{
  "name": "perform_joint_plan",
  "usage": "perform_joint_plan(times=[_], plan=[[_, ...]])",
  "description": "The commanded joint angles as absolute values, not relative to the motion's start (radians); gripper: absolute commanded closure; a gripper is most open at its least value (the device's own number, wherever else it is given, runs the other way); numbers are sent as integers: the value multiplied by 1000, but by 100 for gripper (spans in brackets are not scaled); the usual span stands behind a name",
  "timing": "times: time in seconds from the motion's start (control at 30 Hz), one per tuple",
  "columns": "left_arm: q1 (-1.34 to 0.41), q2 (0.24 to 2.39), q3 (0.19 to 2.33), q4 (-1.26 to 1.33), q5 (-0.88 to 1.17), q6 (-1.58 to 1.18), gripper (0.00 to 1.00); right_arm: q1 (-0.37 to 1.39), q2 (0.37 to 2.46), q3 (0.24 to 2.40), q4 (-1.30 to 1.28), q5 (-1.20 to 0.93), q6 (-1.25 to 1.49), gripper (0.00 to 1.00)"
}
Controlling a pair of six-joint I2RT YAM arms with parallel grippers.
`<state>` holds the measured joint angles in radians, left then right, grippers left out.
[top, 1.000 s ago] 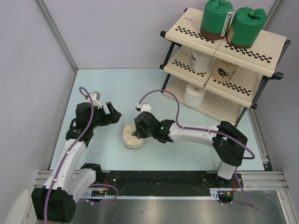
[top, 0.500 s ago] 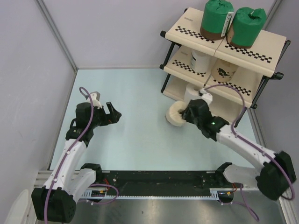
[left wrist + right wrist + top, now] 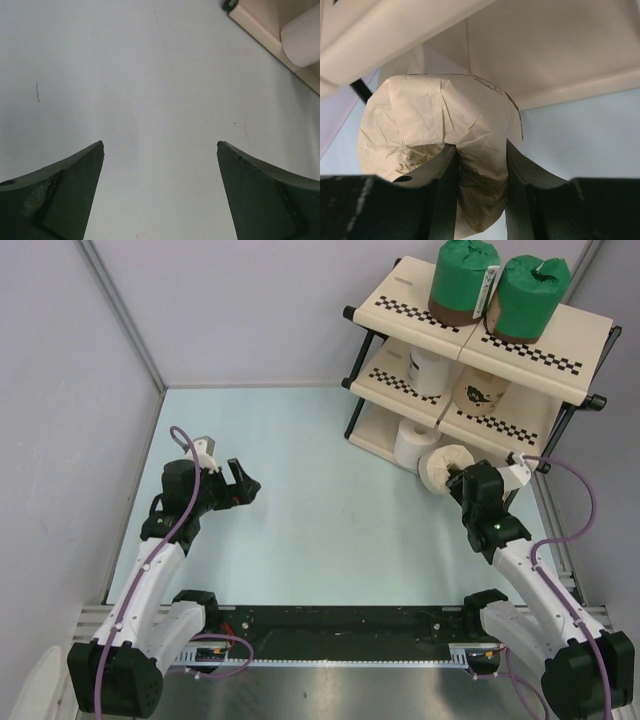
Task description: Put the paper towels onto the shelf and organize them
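Observation:
My right gripper (image 3: 480, 150) is shut on the wall of a tan-wrapped paper towel roll (image 3: 440, 115), one finger in its hollow end. In the top view this roll (image 3: 440, 466) hangs on its side at the front of the shelf's (image 3: 400, 302) bottom tier, beside a bare white roll (image 3: 413, 443), with the right gripper (image 3: 458, 480) in front of it. Two green rolls (image 3: 465, 278) (image 3: 531, 298) stand on the top tier. A white roll (image 3: 430, 370) and a cream printed roll (image 3: 482, 392) stand on the middle tier. My left gripper (image 3: 243, 485) (image 3: 160, 145) is open over the bare table.
A beige shelf panel (image 3: 545, 50) hangs close above the held roll. The left wrist view catches the shelf's lower corner (image 3: 260, 25) and the white roll (image 3: 304, 40) far off. Grey walls close in the pale blue table (image 3: 300, 440) at the left and back.
My right arm swung right and back, carrying the tan roll from the table's middle to the front of the shelf's bottom tier. The left arm has not moved.

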<state>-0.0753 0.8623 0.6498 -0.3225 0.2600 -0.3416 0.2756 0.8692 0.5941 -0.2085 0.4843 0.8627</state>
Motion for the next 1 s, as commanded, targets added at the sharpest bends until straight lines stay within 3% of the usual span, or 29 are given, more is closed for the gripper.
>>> perform_joint_plan(times=[0.0,0.43,0.73,0.9,0.97], plan=[[-67,854,646,-293,288,-361,0,247,868,586,-85,610,969,94],[-67,862,644,-288,295,-362,0,192,1022,554,141,661,1069,95],[-67,870,644,-285,298,-364,0,186,1072,552,161,698,1081,91],[-67,870,644,-285,302,-364,0,179,1088,554,181,696,1060,79],[-66,871,644,-285,302,-364,0,170,1094,554,187,677,1052,64]])
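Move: In front of the shelf unit, the right hand already holds the last paper towel, the beige one, by its gathered wrapping. The free spot on the bottom shelf's right half lies about 9 cm ahead, 3 to the right and 8 below. The white roll stands some 10 ahead and 10 to the left; the brown towel is on the middle shelf, roughly 10 ahead, 2 right and 15 above. From the left hand that spot is about 11 ahead and 49 right, 8 below. Keeping its pinch on the beige towel, the right hand slides right and a little down past the front of the white roll, then pushes forward into the gap between bottom and middle shelves, easing off near the end. It covers about 4 cm each way, right and forward, sinks about 2, and turns some 15 degrees clockwise. ##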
